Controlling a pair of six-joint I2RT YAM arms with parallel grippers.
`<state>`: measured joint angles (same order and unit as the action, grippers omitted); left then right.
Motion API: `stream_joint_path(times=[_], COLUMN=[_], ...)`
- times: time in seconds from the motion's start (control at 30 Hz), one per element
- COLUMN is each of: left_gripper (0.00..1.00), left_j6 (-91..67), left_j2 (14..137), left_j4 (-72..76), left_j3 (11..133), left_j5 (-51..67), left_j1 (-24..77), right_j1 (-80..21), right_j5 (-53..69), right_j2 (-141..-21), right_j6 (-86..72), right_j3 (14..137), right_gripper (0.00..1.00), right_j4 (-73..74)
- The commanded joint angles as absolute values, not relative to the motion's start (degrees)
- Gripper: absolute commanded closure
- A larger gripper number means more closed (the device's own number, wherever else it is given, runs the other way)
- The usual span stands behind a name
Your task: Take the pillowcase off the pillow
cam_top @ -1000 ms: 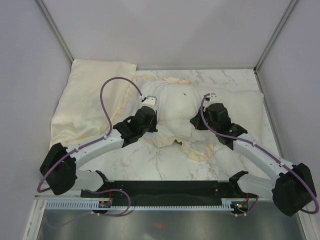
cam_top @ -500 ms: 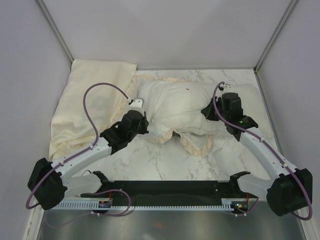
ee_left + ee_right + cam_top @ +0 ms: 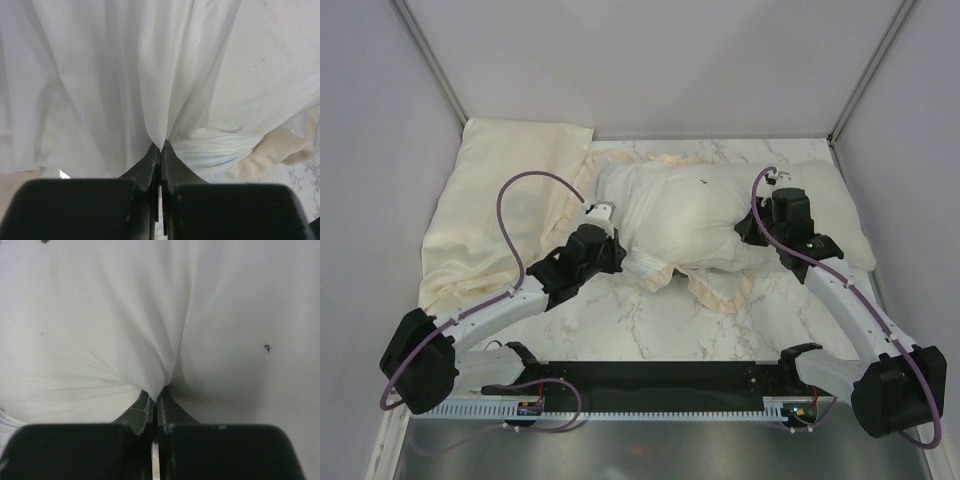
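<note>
The pillowcase (image 3: 655,262), whitish with a cream frill (image 3: 725,290), lies bunched across the middle of the marble table. My left gripper (image 3: 620,260) is at its left end. In the left wrist view this gripper (image 3: 161,145) is shut on a peak of thin white pillowcase cloth (image 3: 110,75), and the frill (image 3: 272,152) shows lower right. The plump off-white pillow (image 3: 830,215) reaches toward the right wall. My right gripper (image 3: 747,238) is on its near side. Close up, the right gripper (image 3: 156,392) is shut on a fold of smooth off-white cloth (image 3: 150,315), seemingly the pillow's.
A flat pale-yellow cloth (image 3: 490,210) fills the back left corner against the wall. Bare marble table (image 3: 640,330) lies between the bundle and the black base rail (image 3: 660,378). Grey walls close in the left, back and right sides.
Both grippers have drawn apart while shut on cloth: the left toward the left, the right toward the right and back. The bundle is now stretched wider and sits plumper.
</note>
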<state>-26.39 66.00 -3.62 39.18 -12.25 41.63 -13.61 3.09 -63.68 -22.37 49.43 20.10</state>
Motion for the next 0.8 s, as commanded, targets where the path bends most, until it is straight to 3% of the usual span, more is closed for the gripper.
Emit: stream_joint_path(times=[0.0,0.23,0.43,0.6,0.67,0.7,0.77], left_gripper=[0.98,0.98,0.98,0.98,0.98,0.98,0.98], left_j6=[-22.9,-25.5,-29.3,-30.1,-29.6,-29.4,-28.6], left_j2=[70.5,79.0,83.7,86.1,85.8,85.5,85.3], left_j4=[-1.2,6.9,10.2,11.1,9.8,9.3,9.0], left_j3=[37.4,38.0,39.5,41.5,42.1,42.8,43.4], left_j5=[-12.1,-8.4,-8.1,-9.1,-11.1,-11.5,-11.4], left_j1=[43.3,53.5,60.4,61.3,61.3,61.3,61.3], right_j1=[-10.0,-8.2,-6.4,-6.2,-6.3,-6.2,-6.7], right_j5=[-11.2,-10.1,-9.1,-4.8,-1.5,-0.2,3.2], right_j2=[-63.2,-71.4,-81.2,-81.5,-77.3,-75.3,-69.1], right_j6=[-20.3,-20.0,-18.4,-18.0,-18.3,-18.8,-20.0], right_j3=[45.4,46.7,57.5,61.3,59.3,58.1,54.5], right_gripper=[1.0,1.0,1.0,0.99,0.83,0.58,0.31], right_j4=[19.6,14.2,13.1,13.9,14.3,14.7,14.9])
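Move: Both hands are already shut on the bunched white cloth. The cloth bulge between them lies about 16 cm right and 9 cm ahead of the left hand; its drooping front ruffle is some 10 cm right, 3 cm back and 9 cm below. From the right hand, the pillow's right end is about 17 cm right, 7 cm ahead and 8 cm down; the bulge is 14 cm left, 4 cm ahead and slightly lower. Still pinching the gathered pillowcase, the left hand sweeps it some 13 cm right, also back and down, towards the front ruffle, turning clockwise about 20 degrees before it stops. The right hand dips with its hold and eases right, then swings forward about 7 cm towards the far right, and finally spreads its fingers while rising and easing back, letting go of the fold. ##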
